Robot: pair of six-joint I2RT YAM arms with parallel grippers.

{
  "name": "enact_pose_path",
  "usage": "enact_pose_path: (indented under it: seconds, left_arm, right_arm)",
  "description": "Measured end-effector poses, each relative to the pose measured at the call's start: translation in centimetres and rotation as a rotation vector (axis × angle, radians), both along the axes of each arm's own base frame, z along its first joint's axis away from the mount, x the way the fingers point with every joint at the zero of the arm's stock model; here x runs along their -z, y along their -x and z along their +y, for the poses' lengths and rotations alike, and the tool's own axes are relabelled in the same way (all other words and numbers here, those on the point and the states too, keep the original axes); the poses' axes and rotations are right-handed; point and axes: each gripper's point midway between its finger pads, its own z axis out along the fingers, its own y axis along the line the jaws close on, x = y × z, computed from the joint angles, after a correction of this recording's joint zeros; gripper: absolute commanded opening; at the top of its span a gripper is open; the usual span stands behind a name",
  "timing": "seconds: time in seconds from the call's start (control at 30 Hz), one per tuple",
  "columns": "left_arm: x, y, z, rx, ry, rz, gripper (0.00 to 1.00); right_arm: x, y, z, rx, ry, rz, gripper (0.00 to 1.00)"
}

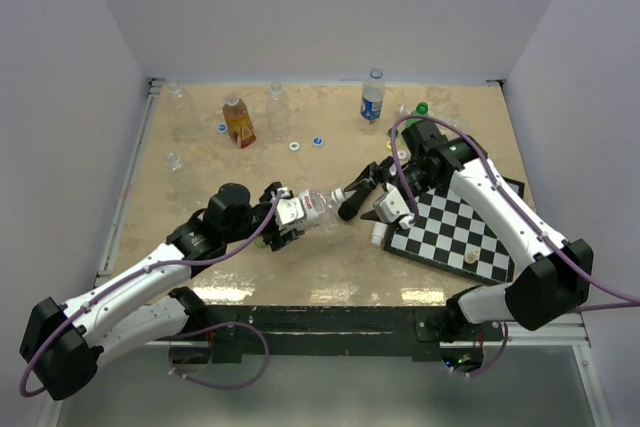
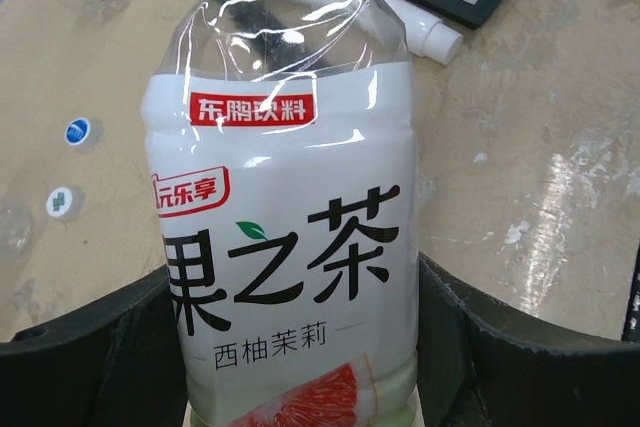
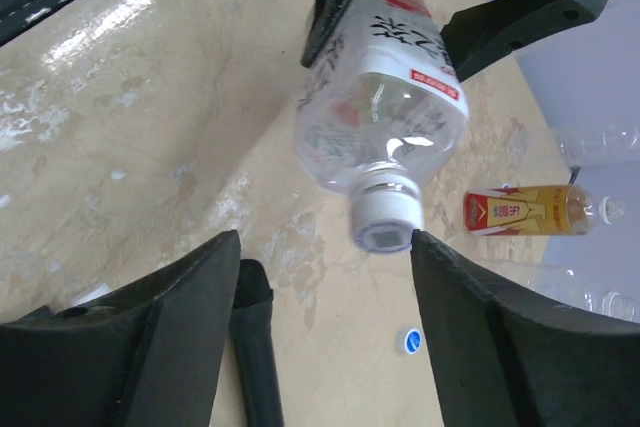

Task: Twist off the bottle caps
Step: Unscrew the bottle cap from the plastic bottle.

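Observation:
My left gripper [image 1: 292,213] is shut on a clear bottle [image 1: 314,205] with a white label, held nearly level above the table. In the left wrist view the bottle [image 2: 290,247] fills the space between the gripper's [image 2: 300,357] black fingers [image 2: 100,357]. Its white cap [image 3: 387,222] is on the neck and points at my right gripper [image 3: 322,239]. That gripper is open. The cap sits just beyond the fingertips, against the tip of the right-hand finger [image 3: 480,317] and well clear of the other. From above, the right gripper [image 1: 355,197] is just right of the cap [image 1: 338,194].
A chessboard [image 1: 455,227] lies under the right arm, with a white tube [image 1: 378,234] at its left edge. An amber bottle [image 1: 239,122], a blue-labelled bottle [image 1: 372,97] and clear bottles [image 1: 277,97] stand at the back. Loose caps [image 1: 295,146] lie mid-table. A black rod [image 3: 255,347] lies below the right gripper.

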Motion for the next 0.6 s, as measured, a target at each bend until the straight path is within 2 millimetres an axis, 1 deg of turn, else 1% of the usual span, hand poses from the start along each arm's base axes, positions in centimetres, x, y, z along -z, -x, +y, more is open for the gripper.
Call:
enact_pose_path:
  seconds: [0.03,0.07,0.1,0.27,0.4,0.53,0.6]
  left_arm:
    - [0.0,-0.2,0.1,-0.013,-0.002,-0.003,0.0]
    - [-0.1,-0.6,0.4,-0.033,-0.004,-0.009,0.0]
    - [-0.1,-0.9,0.6,-0.047,-0.006,-0.012,0.0]
    - [0.0,-1.3,1.0,-0.076,-0.013,-0.019,0.0]
    - [0.0,-1.4,1.1,-0.083,-0.016,-0.021,0.0]
    - [0.0,-1.4,1.1,-0.083,-0.016,-0.021,0.0]
    - [0.0,-1.5,1.1,-0.084,-0.016,-0.021,0.0]
  right_arm:
    - [-0.1,0.1,-0.3,0.009,0.002,0.008,0.82]
    - [-0.3,0.2,-0.8,0.022,0.003,0.014,0.89]
    - [-0.5,0.3,-1.0,0.031,0.002,0.015,0.98]
    - [-1.5,0.7,-2.2,0.082,-0.016,0.003,0.98]
    - [-2.2,0.8,-3.0,0.189,-0.016,0.07,0.98]
    - [-4.0,-0.3,-3.1,0.434,-0.032,0.307,0.98]
    - [-4.7,-0.8,-3.0,0.514,-0.033,0.409,0.98]
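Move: The cap, still on the held plastic bottle, lies about 3 cm to the left of the right hand and 2 cm ahead, at roughly its height, just past the half-open fingertips. From the left hand, which grips the bottle, the cap is some 13 cm right, 4 cm ahead and slightly higher. The microphone lies about 18 cm below the right hand, 7 cm ahead and 5 cm right; the white tube, as low, is 4 cm ahead and 12 cm right. To the right and upward the right hand backs away from the bottle cap, the rightward part coming mostly first, then a faster rise, about 5 cm up and 3 cm right in all. Its fingers spread from partly to wide open, and the wrist rolls some 35 degrees about the fingers' line, mostly late. The left hand keeps its grip on the bottle and eases forward and left a little, then stays. ##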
